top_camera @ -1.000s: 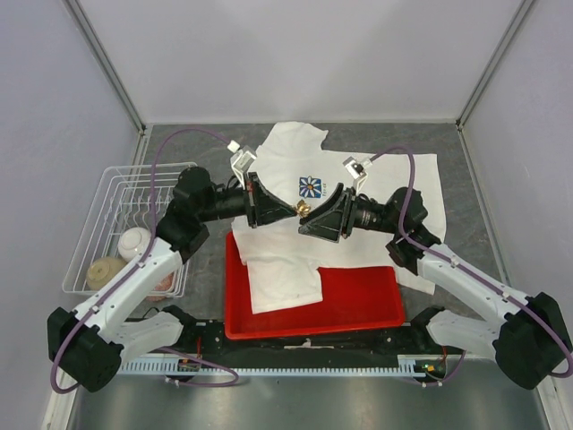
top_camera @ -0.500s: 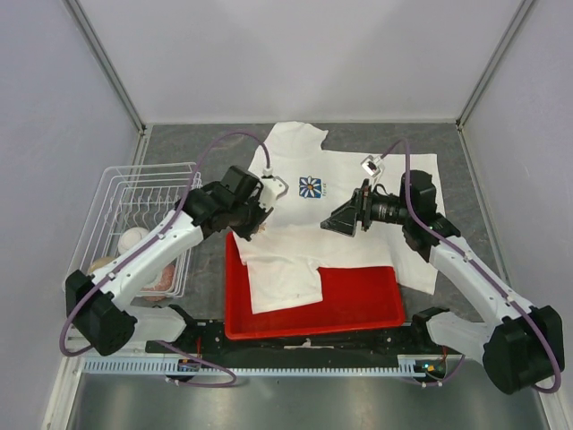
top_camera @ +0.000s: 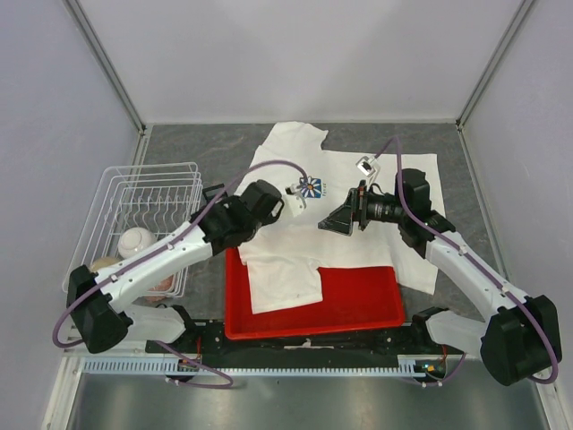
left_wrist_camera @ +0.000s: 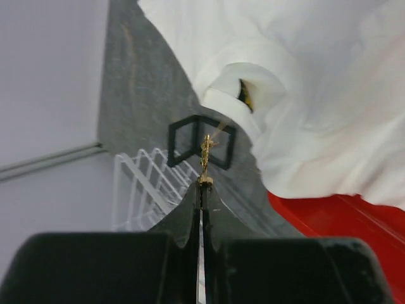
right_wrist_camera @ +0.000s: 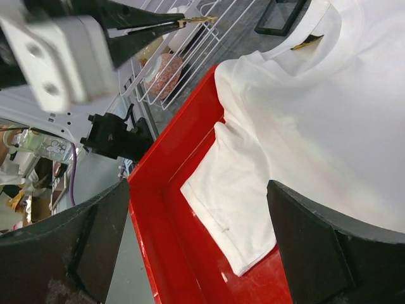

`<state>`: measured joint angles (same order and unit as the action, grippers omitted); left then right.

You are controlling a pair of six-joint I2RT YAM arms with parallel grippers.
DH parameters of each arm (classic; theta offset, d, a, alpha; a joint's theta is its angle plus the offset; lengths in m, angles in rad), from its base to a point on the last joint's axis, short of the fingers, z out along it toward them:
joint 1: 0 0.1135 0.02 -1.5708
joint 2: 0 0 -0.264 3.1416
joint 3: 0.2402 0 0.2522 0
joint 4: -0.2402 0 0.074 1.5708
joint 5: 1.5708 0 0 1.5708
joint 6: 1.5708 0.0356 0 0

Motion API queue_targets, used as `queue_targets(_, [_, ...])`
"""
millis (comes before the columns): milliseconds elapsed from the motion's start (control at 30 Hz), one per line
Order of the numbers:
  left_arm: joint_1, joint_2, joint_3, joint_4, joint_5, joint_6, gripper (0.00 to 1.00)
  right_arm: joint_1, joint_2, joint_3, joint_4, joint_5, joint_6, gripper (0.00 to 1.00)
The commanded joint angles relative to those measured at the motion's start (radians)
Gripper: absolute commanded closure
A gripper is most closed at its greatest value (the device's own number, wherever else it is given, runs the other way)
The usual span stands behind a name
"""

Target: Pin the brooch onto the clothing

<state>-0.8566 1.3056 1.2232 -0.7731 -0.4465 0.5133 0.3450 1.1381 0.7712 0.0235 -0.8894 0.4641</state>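
The brooch, a tiny gold ornament, sticks out past the tips of my left gripper, which is shut on it. The right wrist view shows the same brooch at the end of the left fingers. The clothing, a white T-shirt with a blue daisy print, lies on the table with one sleeve in the red tray. Its collar is just beyond the brooch. My right gripper stands open to the right of the print, its wide jaws holding nothing.
A red tray sits at the near edge under part of the shirt. A white wire rack with bowls stands at the left. A small black square tray lies on the grey table between the collar and the rack.
Both grippers met tip to tip at the brooch over the shirt. The right one opened and drew back right. The left arm turned toward the collar, still holding the brooch.
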Motion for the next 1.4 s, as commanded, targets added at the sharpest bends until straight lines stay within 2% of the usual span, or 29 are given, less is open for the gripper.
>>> queue_targets(0, [-0.033,-0.084,-0.244,0.495,-0.345,0.525,0.98,0.005,-0.017,0.023,0.043,0.007,-0.004,0.04])
queue_targets(33, [-0.033,-0.095,-0.254,0.546,-0.359,0.591,0.98,0.003,-0.02,0.023,0.039,0.009,-0.008,0.04])
queue_targets(67, [-0.032,-0.091,-0.245,0.543,-0.363,0.578,0.98,0.005,-0.023,0.023,0.039,0.013,-0.008,0.04])
queue_targets(100, [-0.032,-0.079,-0.176,0.47,-0.356,0.532,0.98,0.005,-0.031,0.02,0.038,0.015,-0.008,0.04])
queue_targets(133, [-0.032,-0.062,-0.127,0.369,-0.347,0.378,0.98,0.003,-0.032,0.014,0.041,0.014,-0.01,0.04])
queue_targets(167, [-0.022,-0.019,-0.066,0.163,-0.258,0.287,0.98,0.005,-0.031,0.011,0.046,0.009,-0.01,0.04])
queue_targets(200, [0.008,0.001,0.076,0.035,-0.179,0.19,0.98,0.006,-0.028,0.01,0.052,0.006,-0.012,0.04])
queue_targets(233, [0.025,0.03,0.138,-0.056,-0.106,0.034,0.98,0.006,-0.024,0.01,0.059,0.0,-0.015,0.05])
queue_targets(267, [0.04,0.079,0.194,-0.212,0.057,-0.016,0.98,0.006,-0.02,0.01,0.067,-0.005,-0.019,0.05])
queue_targets(300, [0.068,0.098,0.258,-0.245,0.113,-0.051,0.98,0.005,-0.018,0.01,0.079,-0.016,-0.021,0.06])
queue_targets(333, [0.079,0.109,0.274,-0.271,0.165,-0.099,0.98,0.005,-0.017,0.008,0.101,-0.032,-0.025,0.06])
queue_targets(367, [0.09,0.127,0.289,-0.307,0.306,-0.11,0.98,0.006,-0.014,0.007,0.11,-0.037,-0.033,0.06])
queue_targets(433, [0.105,0.138,0.314,-0.36,0.377,-0.159,0.98,0.018,-0.012,0.01,0.131,-0.04,-0.047,0.07])
queue_targets(467, [0.114,0.145,0.326,-0.383,0.513,-0.167,0.98,0.026,-0.014,0.011,0.133,-0.042,-0.071,0.07])
queue_targets(500, [0.132,0.156,0.349,-0.409,0.555,-0.186,0.98,0.044,-0.014,0.014,0.135,-0.039,-0.082,0.07])
queue_targets(533, [0.146,0.162,0.355,-0.422,0.601,-0.225,0.98,0.055,-0.015,0.017,0.139,-0.033,-0.091,0.07])
queue_targets(567, [0.163,0.167,0.367,-0.434,0.737,-0.229,0.98,0.066,-0.02,0.017,0.147,-0.031,-0.099,0.07])
queue_targets(633, [0.203,0.167,0.369,-0.44,0.808,-0.274,0.98,0.103,-0.021,0.011,0.179,-0.028,-0.099,0.07])
queue_targets(667, [0.214,0.164,0.369,-0.443,0.901,-0.277,0.98,0.118,-0.02,0.01,0.184,-0.025,-0.104,0.07])
queue_targets(833, [0.251,0.133,0.348,-0.427,1.06,-0.334,0.98,0.218,-0.003,0.026,0.191,-0.008,-0.134,0.06])
queue_targets(933, [0.304,0.106,0.311,-0.41,1.207,-0.355,0.98,0.253,0.009,0.03,0.199,0.001,-0.133,0.06])
queue_targets(1100, [0.378,0.07,0.225,-0.35,1.327,-0.398,0.98,0.287,0.031,0.049,0.19,-0.011,-0.154,0.07])
queue_targets(1367, [0.389,0.035,0.165,-0.304,1.421,-0.427,0.98,0.337,0.083,0.119,0.11,-0.014,-0.239,0.09])
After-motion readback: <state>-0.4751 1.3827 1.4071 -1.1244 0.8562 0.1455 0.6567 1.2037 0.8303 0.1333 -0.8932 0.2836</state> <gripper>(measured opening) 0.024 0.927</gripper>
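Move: Ahead of the open right gripper, the gold brooch hangs in the left fingertips, about 21 cm to its left, 6 cm farther out and roughly level in height; the blue emblem lies some 12 cm ahead, 7 cm left and 15 cm below. From the left hand, the right gripper is about 21 cm right and 4 cm back, nearly level. The black frame lies 10 cm left, 4 cm ahead of the left hand, the collar almost beneath it, both some 14 cm down. Keeping the brooch pinched, the left hand first flicks about 3 cm forward and a few up, then swings back and to the right towards the right gripper, ending some 10 cm back and turned about 75 degrees so its fingers point right and down. The right hand waits, then comes left and back to meet the brooch, swivelling some 20 degrees counter-clockwise and tipping up slightly, fingers wide open. ##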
